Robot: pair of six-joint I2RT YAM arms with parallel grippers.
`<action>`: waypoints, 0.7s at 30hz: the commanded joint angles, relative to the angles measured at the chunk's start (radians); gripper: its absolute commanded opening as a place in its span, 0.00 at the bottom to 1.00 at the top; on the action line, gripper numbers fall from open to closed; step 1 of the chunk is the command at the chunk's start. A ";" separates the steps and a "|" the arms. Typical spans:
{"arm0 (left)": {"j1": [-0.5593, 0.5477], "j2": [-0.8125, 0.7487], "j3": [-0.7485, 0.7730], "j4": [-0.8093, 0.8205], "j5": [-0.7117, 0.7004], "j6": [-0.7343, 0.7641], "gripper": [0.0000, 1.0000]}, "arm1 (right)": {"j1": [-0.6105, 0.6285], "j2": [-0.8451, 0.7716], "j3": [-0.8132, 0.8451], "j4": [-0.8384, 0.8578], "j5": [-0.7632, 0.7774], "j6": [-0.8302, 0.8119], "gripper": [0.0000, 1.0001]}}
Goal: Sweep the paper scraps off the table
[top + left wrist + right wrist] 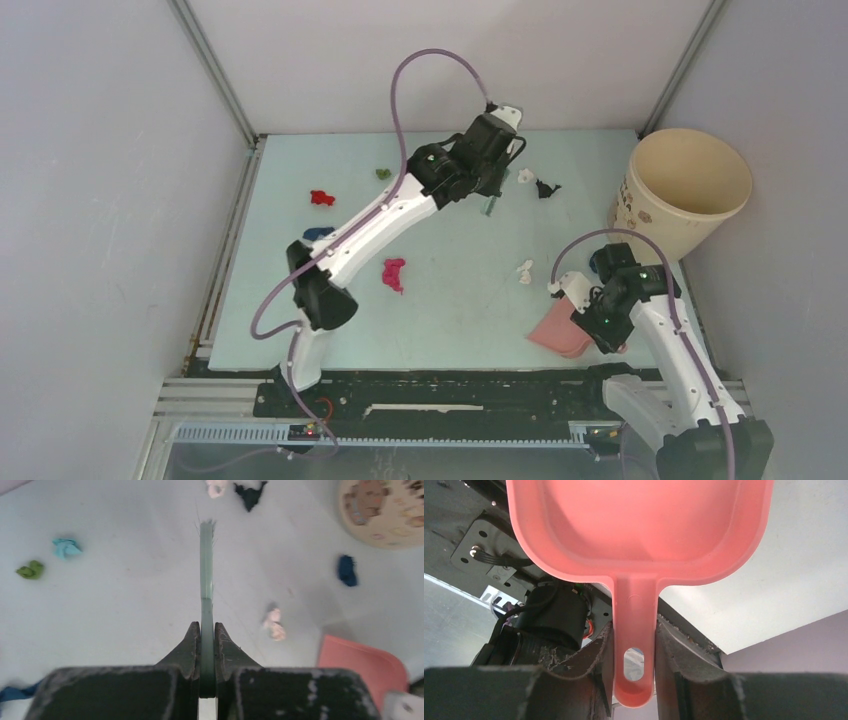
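Note:
My left gripper (490, 188) is shut on the handle of the teal-green brush (206, 570) and holds it over the far middle of the table (450, 320). My right gripper (583, 308) is shut on the handle of the salmon-pink dustpan (639, 525), which lies at the near right (558, 330). Paper scraps lie scattered: red (322, 198), green (382, 173), magenta (394, 273), white (525, 271), white (526, 176) and dark (546, 187). The left wrist view shows light blue (66, 547), green (31, 570), dark blue (347, 570) and whitish (274, 624) scraps.
A large beige waste bin (680, 190) stands at the far right edge of the table. Grey walls enclose the left, back and right sides. A blue scrap (318, 234) lies beside the left arm's forearm. The black arm bases sit along the near rail.

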 commanded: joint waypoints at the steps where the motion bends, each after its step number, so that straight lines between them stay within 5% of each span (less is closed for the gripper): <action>1: -0.001 0.169 0.159 -0.192 -0.091 0.153 0.00 | 0.022 0.017 0.001 0.053 -0.010 0.047 0.00; 15: -0.004 0.346 0.150 -0.039 0.498 0.056 0.00 | 0.009 0.035 -0.047 0.141 -0.029 0.142 0.00; 21: -0.019 0.301 0.027 0.032 0.608 -0.028 0.00 | -0.008 0.075 -0.067 0.208 -0.016 0.136 0.00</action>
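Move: The left hand, high up with the brush, has the pinkish-white scrap some 28 cm below it, about 5 cm back and 7 cm to its right. The dustpan's tray is 20 cm back and 12 cm right of that hand; the far white scrap is 16 cm ahead and 8 cm right, the black one 13 cm ahead and 12 cm right. From the right hand, holding the pan's handle, the pinkish-white scrap lies about 18 cm ahead, 14 cm left and 9 cm lower. Down first, by roughly 13 cm with a brief nudge forward, the left hand brings the brush to the far side of the pinkish-white scrap, then draws level to the right and back towards the dustpan, tipping down and turning clockwise about 20 degrees; the bristles begin to push the scrap. The right hand keeps its grip and eases the pan down, forward and a little left towards the scrap. ##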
